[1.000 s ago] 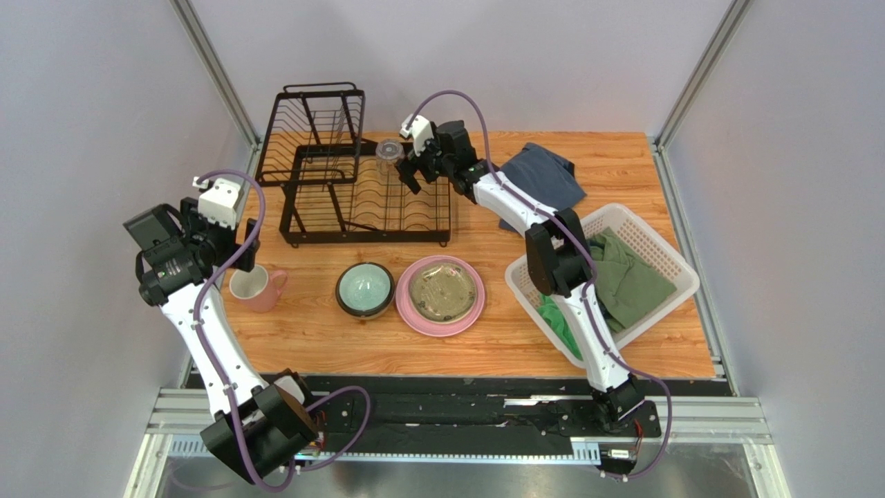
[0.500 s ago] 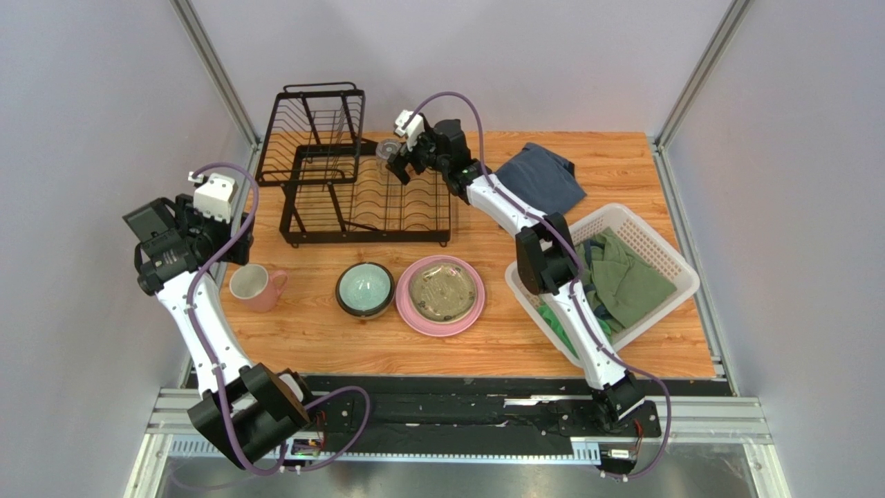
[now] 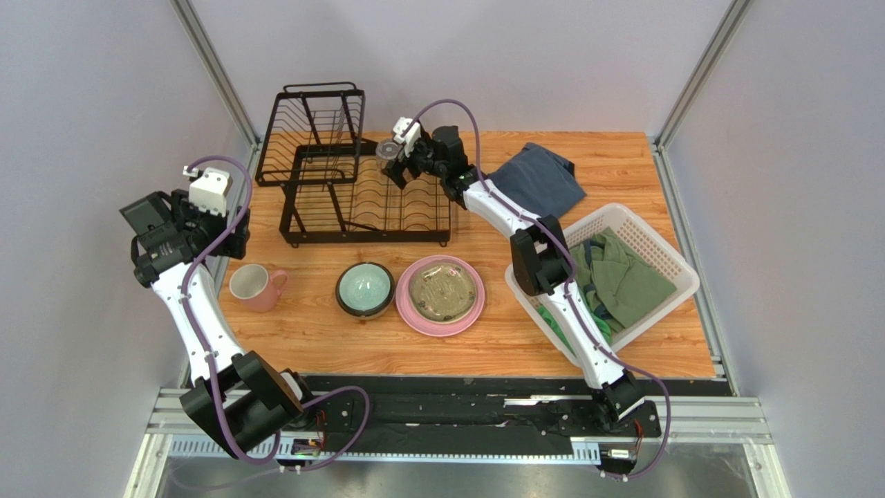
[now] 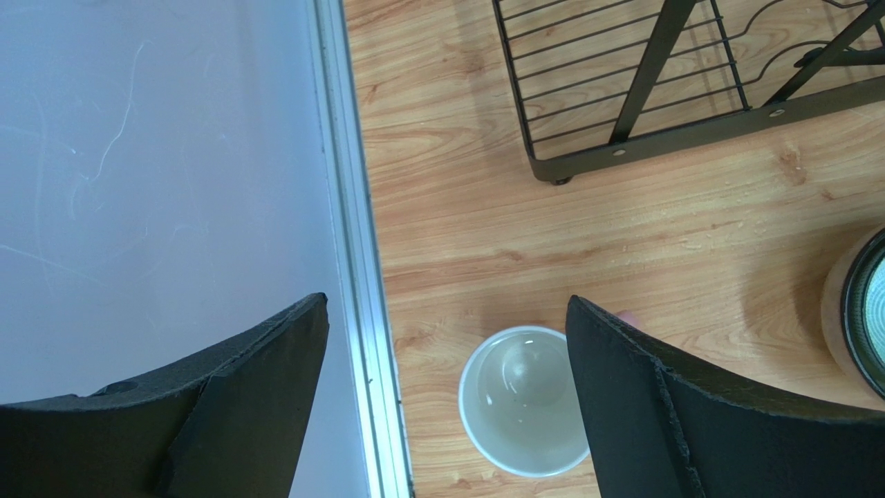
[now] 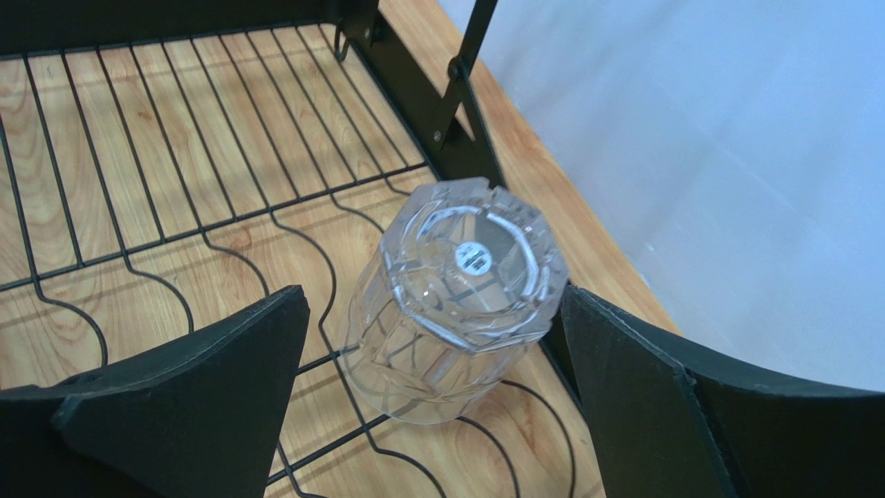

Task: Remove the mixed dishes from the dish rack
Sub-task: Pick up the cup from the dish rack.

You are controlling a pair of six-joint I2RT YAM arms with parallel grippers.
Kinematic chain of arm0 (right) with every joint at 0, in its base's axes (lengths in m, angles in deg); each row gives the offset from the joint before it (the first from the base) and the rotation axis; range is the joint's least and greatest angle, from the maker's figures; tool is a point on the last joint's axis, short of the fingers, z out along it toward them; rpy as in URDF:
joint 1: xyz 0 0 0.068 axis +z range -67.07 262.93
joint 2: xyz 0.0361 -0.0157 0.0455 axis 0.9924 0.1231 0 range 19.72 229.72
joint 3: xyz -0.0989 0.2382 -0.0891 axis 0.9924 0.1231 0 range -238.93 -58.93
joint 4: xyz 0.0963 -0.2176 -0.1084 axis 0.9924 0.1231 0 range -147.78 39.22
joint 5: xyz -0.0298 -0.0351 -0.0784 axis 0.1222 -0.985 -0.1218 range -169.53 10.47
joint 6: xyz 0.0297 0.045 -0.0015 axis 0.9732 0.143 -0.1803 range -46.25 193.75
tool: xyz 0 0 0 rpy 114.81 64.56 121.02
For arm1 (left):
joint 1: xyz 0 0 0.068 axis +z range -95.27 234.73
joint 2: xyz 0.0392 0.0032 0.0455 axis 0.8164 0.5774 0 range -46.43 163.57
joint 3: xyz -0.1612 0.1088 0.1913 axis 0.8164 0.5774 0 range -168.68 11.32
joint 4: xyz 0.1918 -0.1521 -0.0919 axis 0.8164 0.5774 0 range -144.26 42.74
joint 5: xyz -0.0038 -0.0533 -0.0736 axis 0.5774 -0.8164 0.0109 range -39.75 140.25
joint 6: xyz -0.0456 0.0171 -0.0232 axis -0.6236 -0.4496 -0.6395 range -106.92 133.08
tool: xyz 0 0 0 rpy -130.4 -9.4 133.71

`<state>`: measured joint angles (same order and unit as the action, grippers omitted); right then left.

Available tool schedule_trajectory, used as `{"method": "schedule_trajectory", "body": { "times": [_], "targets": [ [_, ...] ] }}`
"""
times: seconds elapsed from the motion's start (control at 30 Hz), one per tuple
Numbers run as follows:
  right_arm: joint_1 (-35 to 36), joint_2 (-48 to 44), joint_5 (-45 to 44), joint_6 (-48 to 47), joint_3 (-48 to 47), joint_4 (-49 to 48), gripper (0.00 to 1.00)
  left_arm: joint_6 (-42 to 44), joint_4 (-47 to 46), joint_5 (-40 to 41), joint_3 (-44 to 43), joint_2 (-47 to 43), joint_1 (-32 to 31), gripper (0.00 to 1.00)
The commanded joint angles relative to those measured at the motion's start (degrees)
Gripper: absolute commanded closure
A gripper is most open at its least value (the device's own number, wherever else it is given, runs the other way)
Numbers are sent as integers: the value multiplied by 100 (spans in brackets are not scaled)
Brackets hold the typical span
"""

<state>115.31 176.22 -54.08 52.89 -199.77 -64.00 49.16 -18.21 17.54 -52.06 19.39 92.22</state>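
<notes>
The black wire dish rack [image 3: 366,240] stands at the back left of the table. A clear glass tumbler [image 3: 387,151] sits upside down near the middle of its back edge. My right gripper [image 3: 401,169] is open and straddles the tumbler [image 5: 457,301], which rests on the rack's wires [image 5: 436,114]. The pink mug [image 3: 255,287], the pale teal bowl [image 3: 365,288] and the pink plate [image 3: 473,306] with a tan-olive dish [image 3: 441,288] on it stand on the table in front of the rack. My left gripper [image 4: 445,306] hangs open and empty above the mug [image 4: 519,399].
A white lattice basket [image 3: 680,272] with green clothes [image 3: 623,280] sits at the right. A folded grey-blue cloth [image 3: 540,176] lies at the back. The table's left edge rail [image 4: 348,208] and wall run close beside the mug.
The right gripper has slid left along the rack until it stands around the tumbler. The left arm has moved only a little.
</notes>
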Motion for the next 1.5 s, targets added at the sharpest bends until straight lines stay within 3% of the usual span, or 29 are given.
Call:
{"method": "schedule_trajectory", "body": {
  "times": [0.0,0.47,0.7,1.47],
  "targets": [
    [58,187,144,-111,-295,-433,0,-101,-221,-43,-237,-17,56,8],
    [40,407,197,-32,-366,-801,2,-197,-309,-87,-290,115,47,8],
    [14,372,136,170,-296,-1013,20,-127,-318,-86,-237,106,56,8],
    [-57,-611,-84,337,469,-389,53,-39,-309,-227,-52,80,56,8]
  ]
}}
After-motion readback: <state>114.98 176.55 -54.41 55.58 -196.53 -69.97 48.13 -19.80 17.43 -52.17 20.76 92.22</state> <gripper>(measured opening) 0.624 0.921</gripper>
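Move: The clear cup stands upside down in the rack, almost between the right hand's open fingers: its middle is about 1 cm ahead of that hand, 2 cm to its left and 3 cm below. The rack's upper basket lies some 17 cm left, 4 cm farther out and 7 cm higher; the blue cloth is about 32 cm right, level fore and aft and 10 cm below. From the left hand the cup is roughly 27 cm ahead, 35 cm right and 12 cm lower. The right hand's fingers pinch the clear cup from both sides near its upturned base, closing by about a third of their full opening until they settle against it. Before that, the hand sinks some 2 cm with a slight drift left around the cup; as the fingers close it comes back up about 1 cm, then eases back right, its wrist hardly turning. ##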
